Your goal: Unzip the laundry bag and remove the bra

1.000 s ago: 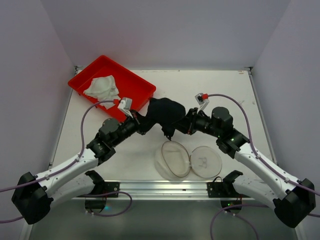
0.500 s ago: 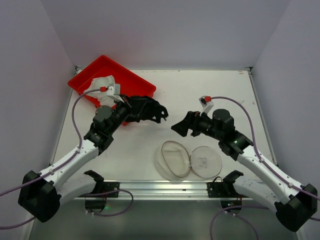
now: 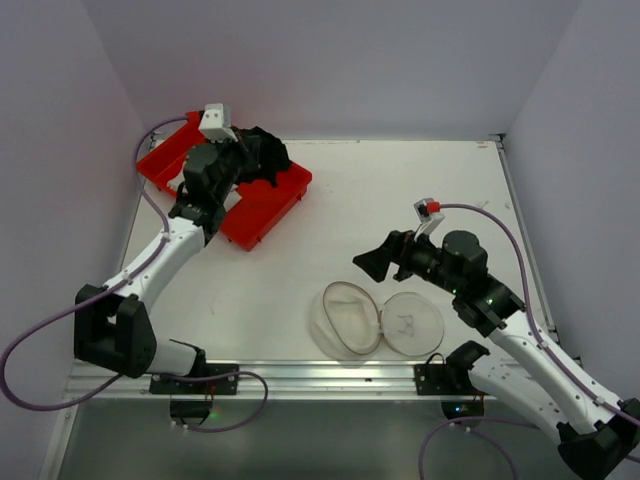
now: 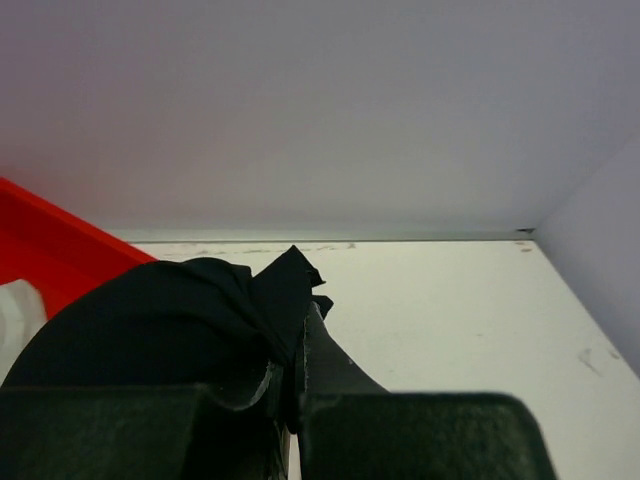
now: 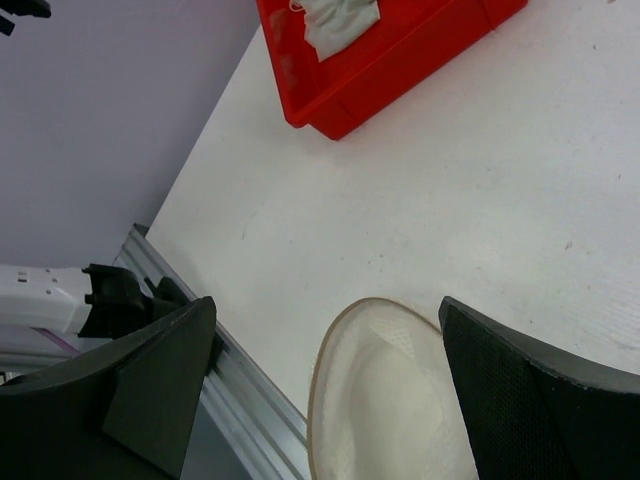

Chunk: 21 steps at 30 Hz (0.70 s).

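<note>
The white round laundry bag (image 3: 375, 320) lies open near the table's front, two round halves side by side, one with a small dark bra drawing; its mesh half shows in the right wrist view (image 5: 390, 400). My left gripper (image 3: 262, 158) is shut on the black bra (image 3: 265, 155) and holds it over the red tray (image 3: 265, 200). In the left wrist view the bra (image 4: 170, 320) is pinched between the closed fingers. My right gripper (image 3: 372, 263) is open and empty, above the table just behind the bag.
The red tray at the back left holds a white cloth (image 5: 340, 22). A metal rail (image 3: 320, 372) runs along the near table edge. Walls enclose the back and both sides.
My left gripper has carried the black bra from the table's middle back and left to over the red tray. My right gripper has let go of it, opened and drawn back right.
</note>
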### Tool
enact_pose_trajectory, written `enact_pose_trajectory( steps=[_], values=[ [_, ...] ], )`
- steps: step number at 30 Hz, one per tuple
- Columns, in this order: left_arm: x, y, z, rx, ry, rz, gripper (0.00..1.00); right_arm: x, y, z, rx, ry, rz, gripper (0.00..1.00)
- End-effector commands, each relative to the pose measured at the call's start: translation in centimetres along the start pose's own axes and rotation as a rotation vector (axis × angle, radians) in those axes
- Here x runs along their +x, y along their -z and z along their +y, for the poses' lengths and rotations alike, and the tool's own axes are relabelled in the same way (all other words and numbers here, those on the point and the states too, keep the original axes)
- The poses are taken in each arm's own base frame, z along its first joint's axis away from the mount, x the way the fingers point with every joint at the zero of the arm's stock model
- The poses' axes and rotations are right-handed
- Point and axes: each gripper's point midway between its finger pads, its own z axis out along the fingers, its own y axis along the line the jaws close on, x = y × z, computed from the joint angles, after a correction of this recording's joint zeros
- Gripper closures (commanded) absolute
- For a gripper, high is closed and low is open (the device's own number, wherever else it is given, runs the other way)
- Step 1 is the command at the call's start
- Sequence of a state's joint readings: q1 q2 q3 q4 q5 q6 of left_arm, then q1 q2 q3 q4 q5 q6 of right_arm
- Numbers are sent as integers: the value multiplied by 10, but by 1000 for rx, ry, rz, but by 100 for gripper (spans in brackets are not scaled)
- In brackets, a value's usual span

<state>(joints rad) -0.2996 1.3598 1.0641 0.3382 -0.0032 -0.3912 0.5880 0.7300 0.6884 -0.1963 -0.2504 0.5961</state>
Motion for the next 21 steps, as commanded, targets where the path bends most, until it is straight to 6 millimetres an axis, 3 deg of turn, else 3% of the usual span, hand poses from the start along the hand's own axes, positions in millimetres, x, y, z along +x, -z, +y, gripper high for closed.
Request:
enact_pose_trajectory(
  steps=[1,3,7,12,13,19,21],
  values=[
    [6,-17,41,-144,-150,18,100,6,-1,-11,34,25,6,6],
    [14,-25,51,-170,-173,30,100,10,-4,-15,44,24,21,5],
    [49,-42,74,-225,-197,43,100,19,-7,-22,58,20,47,5],
    [89,-41,106,-341,-167,44,100,27,-5,-26,58,27,54,5],
    [91,-42,105,-340,-140,24,100,27,-4,-26,56,30,51,5],
    [155,-36,90,-327,-144,138,100,36,-4,-31,59,15,64,5],
    [167,-37,88,-330,-134,168,100,39,-4,-32,59,12,71,5]
  ],
)
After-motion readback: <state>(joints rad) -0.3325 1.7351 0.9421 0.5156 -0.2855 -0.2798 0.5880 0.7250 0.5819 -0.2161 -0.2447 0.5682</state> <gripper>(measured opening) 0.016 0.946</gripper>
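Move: In front of the left hand, which already holds the black bra high, the right end of the red tray lies about 8 cm ahead, 2 cm to the right and 30 cm below; the white cloth in the tray is some 12 cm ahead and 18 cm left. From the right hand that tray end is roughly 32 cm ahead, 29 cm left and 22 cm lower. The open laundry bag lies about 4 cm back, 6 cm left and 24 cm below the right hand. Lowering the bra into the red tray's right end, the left hand sinks nearly 20 cm, going about 5 cm forward early on, while its fingers dip, roll left side up and turn counter-clockwise, some 15 degrees each, and stay shut on the cloth. The right hand, empty and wide open, sinks about 5 cm above the laundry bag. ##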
